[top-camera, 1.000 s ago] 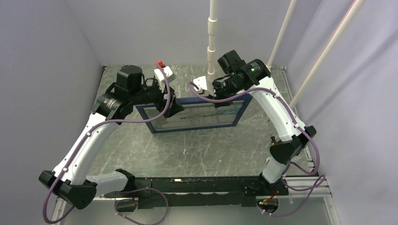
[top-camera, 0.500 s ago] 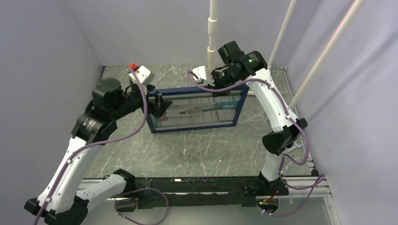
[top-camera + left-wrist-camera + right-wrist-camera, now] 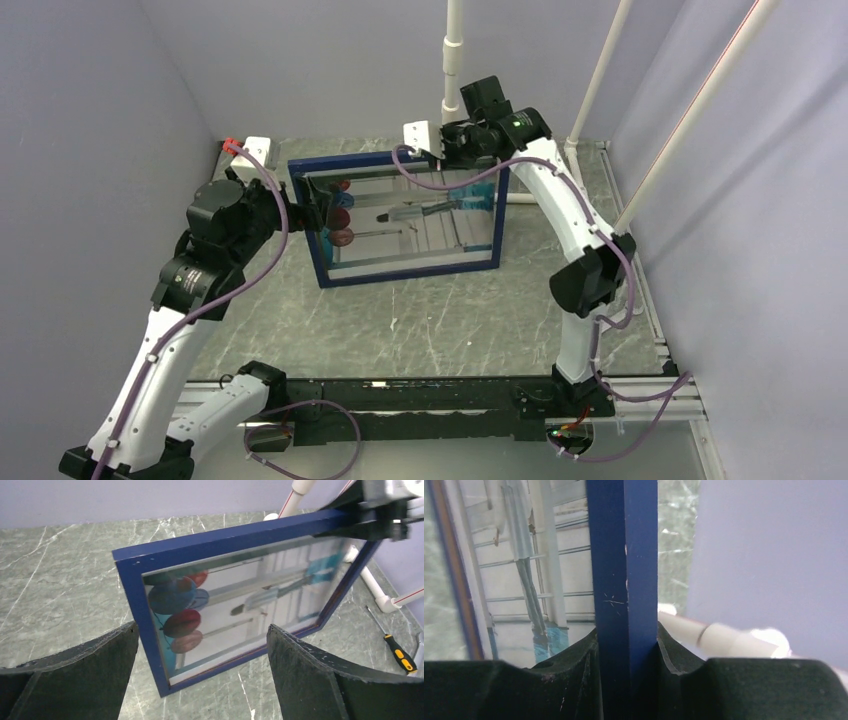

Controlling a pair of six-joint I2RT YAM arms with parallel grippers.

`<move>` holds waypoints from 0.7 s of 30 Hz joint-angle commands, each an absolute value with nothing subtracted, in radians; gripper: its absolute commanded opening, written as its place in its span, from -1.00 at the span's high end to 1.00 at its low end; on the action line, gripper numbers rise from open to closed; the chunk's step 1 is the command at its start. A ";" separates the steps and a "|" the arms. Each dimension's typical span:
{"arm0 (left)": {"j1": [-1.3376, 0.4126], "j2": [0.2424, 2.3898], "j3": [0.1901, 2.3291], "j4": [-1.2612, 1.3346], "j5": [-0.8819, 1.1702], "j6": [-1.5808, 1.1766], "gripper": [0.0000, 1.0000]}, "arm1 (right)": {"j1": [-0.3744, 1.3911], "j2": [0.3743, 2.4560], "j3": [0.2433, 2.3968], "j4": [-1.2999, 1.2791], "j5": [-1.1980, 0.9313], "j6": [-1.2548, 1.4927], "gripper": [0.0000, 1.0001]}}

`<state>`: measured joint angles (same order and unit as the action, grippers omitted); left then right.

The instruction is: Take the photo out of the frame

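Observation:
The navy blue frame (image 3: 410, 272) stands tilted up on its near long edge on the table, glass side toward the arms. The photo (image 3: 420, 225) sits inside it, pale with dark red and blue balls at its left. My right gripper (image 3: 462, 155) is shut on the frame's raised top edge (image 3: 626, 555), one finger on each face. My left gripper (image 3: 322, 212) is open and empty, just in front of the frame's left side (image 3: 135, 600), not touching it. The photo fills the left wrist view (image 3: 240, 605) between the fingers (image 3: 300, 670).
A white pole (image 3: 452, 60) stands behind the frame at the back wall, and two slanted white poles (image 3: 600, 70) rise at the right. A yellow-handled screwdriver (image 3: 397, 655) lies on the table right of the frame. Purple walls close three sides.
My right gripper has kept the frame's far edge raised, tipping it further back. My left gripper has pulled back leftward off the frame.

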<state>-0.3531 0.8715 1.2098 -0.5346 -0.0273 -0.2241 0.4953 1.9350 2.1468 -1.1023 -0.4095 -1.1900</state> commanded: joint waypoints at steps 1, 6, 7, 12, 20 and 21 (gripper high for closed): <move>-0.350 0.847 1.236 -0.506 -0.028 -0.261 -0.99 | 0.552 2.174 2.049 -1.266 -0.642 -1.244 1.00; -0.348 0.844 1.240 -0.520 -0.026 -0.258 -0.99 | 0.554 2.155 1.997 -1.237 -0.654 -1.251 1.00; -0.348 0.845 1.238 -0.517 -0.019 -0.262 -0.99 | 0.555 2.151 1.984 -1.235 -0.658 -1.249 1.00; -0.348 0.854 1.244 -0.515 0.014 -0.272 -0.99 | 0.556 2.138 1.899 -1.206 -0.665 -1.248 1.00; -0.348 0.856 1.252 -0.533 0.038 -0.270 -0.99 | 0.544 2.111 1.763 -1.078 -0.635 -1.201 1.00; -0.348 0.855 1.250 -0.536 0.041 -0.268 -0.99 | 0.537 2.115 1.755 -1.057 -0.630 -1.191 1.00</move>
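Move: My right hand grips the frame's far top bar; the photo's middle lies about 7 cm back, 11 cm to the left and 13 cm lower. The frame's near bar is some 14 cm back, 11 cm left and 24 cm down; the white pipe corner stands about 5 cm farther out, straight ahead, on the table. From my open left hand the photo is about 8 cm ahead, 11 cm to the right and 23 cm below. With my right hand I keep the top bar pinched and bring it down fast, some 20 cm in all: first about 4 cm forward and left, starting to sink, then steeply down and roughly 10 cm back towards my base, easing back right. The wrist tips down about 30 degrees as I lay the steep frame over towards the table. ##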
